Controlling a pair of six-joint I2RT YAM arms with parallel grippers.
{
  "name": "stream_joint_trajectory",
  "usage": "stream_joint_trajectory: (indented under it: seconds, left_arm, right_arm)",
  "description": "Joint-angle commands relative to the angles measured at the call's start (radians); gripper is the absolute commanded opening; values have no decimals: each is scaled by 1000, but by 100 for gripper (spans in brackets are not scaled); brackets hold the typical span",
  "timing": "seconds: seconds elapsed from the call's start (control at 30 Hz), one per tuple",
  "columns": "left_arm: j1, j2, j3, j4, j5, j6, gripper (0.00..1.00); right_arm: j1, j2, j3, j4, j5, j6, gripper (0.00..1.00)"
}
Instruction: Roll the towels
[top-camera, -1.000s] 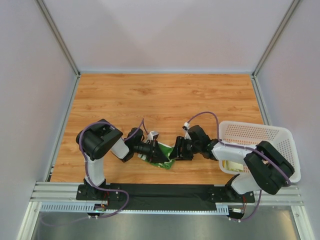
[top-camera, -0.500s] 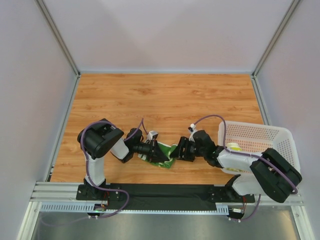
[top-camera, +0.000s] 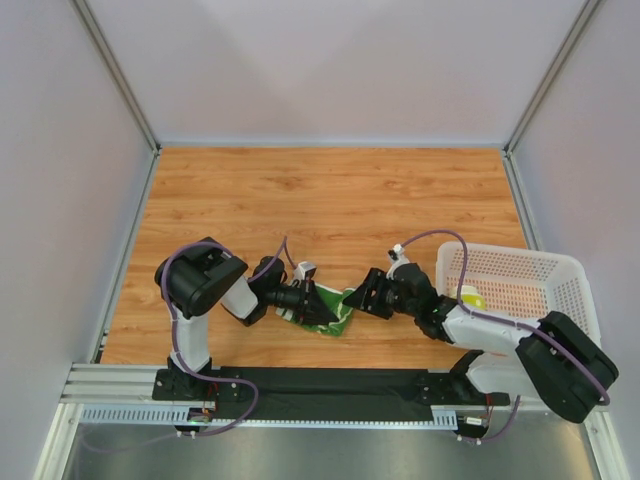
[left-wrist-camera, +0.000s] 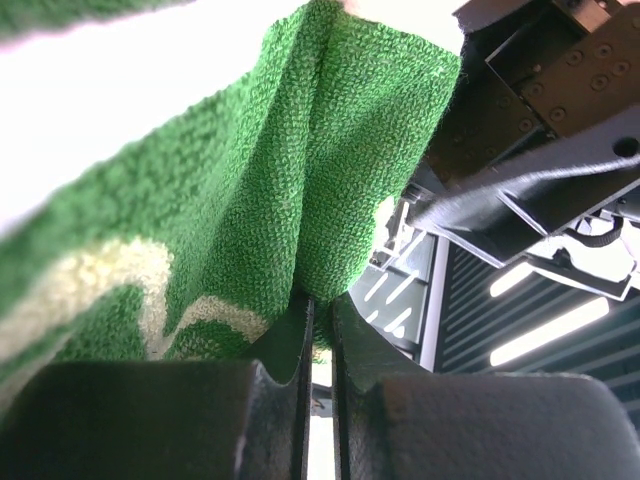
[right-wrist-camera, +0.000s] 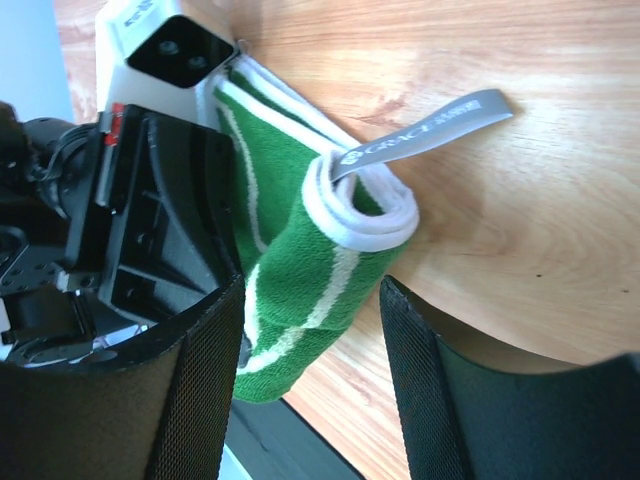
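The dark green towel (top-camera: 338, 318) with cream swirls lies partly rolled near the table's front edge. In the right wrist view its rolled end (right-wrist-camera: 318, 262) shows a white hem and a grey label (right-wrist-camera: 430, 130). My left gripper (top-camera: 320, 306) is shut on a fold of this towel (left-wrist-camera: 250, 200), its jaws (left-wrist-camera: 320, 322) nearly touching. My right gripper (top-camera: 358, 298) stands open just right of the roll, its mesh-padded fingers (right-wrist-camera: 195, 380) on either side of the roll's near end without touching it. The pale yellow towel (top-camera: 472, 296) lies in the basket.
A white perforated basket (top-camera: 520, 252) stands at the right edge of the wooden table (top-camera: 320, 200), with my right arm reaching across its left end. The black rail at the arms' bases (top-camera: 330, 380) runs just below the towel.
My right arm has shifted slightly, its gripper still at the green towel, and its jaws have widened slightly. The yellow towel in the basket is uncovered. The left gripper has not moved.
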Motion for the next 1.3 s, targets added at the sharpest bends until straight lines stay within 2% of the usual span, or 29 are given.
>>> stream_joint_trajectory:
  seconds: [0.0, 0.4, 0.53, 0.57, 0.6, 0.67, 0.73, 0.77, 0.8, 0.9, 0.97, 1.03, 1.07, 1.1, 1.2, 1.27]
  left_arm:
    - [-1, 21, -14, -131, -10, -58, 0]
    - [-1, 7, -15, -151, -13, -45, 0]
    - [-1, -6, -12, -175, -19, -30, 2]
    - [-1, -13, -11, -192, -22, -9, 3]
    - [-1, -19, -3, -247, -30, 13, 4]
    - [-1, -51, 11, -336, -38, 98, 8]
    - [-1, -100, 43, -510, -62, 168, 10]
    - [-1, -117, 57, -578, -73, 212, 12]
    - [-1, -134, 93, -724, -105, 291, 14]
    - [-3, -190, 162, -961, -177, 424, 20]
    - [-6, -218, 192, -1035, -208, 464, 27]
    - [-28, -250, 262, -1189, -280, 556, 33]
    - [-45, -263, 300, -1267, -327, 600, 35]
    - [-64, -273, 345, -1425, -446, 637, 36]
    - [-151, -295, 561, -1662, -662, 735, 38]
    - [-208, -295, 626, -1767, -787, 763, 38]
  right_arm:
    - [6, 21, -9, 36, 62, 11, 57]
    - [17, 147, -1, 144, 37, 27, 54]
    - [33, 166, 16, 144, 34, 13, 30]
    - [36, 167, 18, 141, 35, 10, 27]
    - [40, 163, 28, 123, 39, 1, 22]
    - [38, 157, 40, 83, 54, -10, 18]
    - [40, 135, 62, 8, 69, -36, 14]
    - [40, 124, 70, -17, 81, -41, 13]
    - [38, 115, 77, -67, 89, -50, 12]
    - [40, 86, 108, -156, 108, -73, 10]
    - [41, 75, 132, -197, 114, -88, 9]
    - [46, 74, 148, -241, 114, -97, 8]
    - [47, 74, 156, -253, 112, -102, 8]
    - [50, 78, 171, -288, 109, -105, 8]
    - [58, 87, 191, -322, 100, -107, 7]
    - [61, 94, 203, -338, 97, -107, 7]
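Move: Just below the right hand's open fingers is the far end of the green towel's roll, about 3 cm down, 1 cm ahead and 1 cm to the left; its grey tag sticks out some 5 cm ahead, and the towel's unrolled part lies roughly 10 cm left and 3 cm back. From the left hand, shut on the towel, the roll's end is about 4 cm ahead, 6 cm right and 3 cm lower. Sinking about 2.5 cm over the roll, the right hand closes its fingers on it from both sides just behind the far end, then keeps its hold, rising slightly and easing right. Only then does the left hand let go, opening partway as it dips some 2 cm; its wrist turns roughly 40 degrees so the fingers tip downward, and it starts back up and forward. ##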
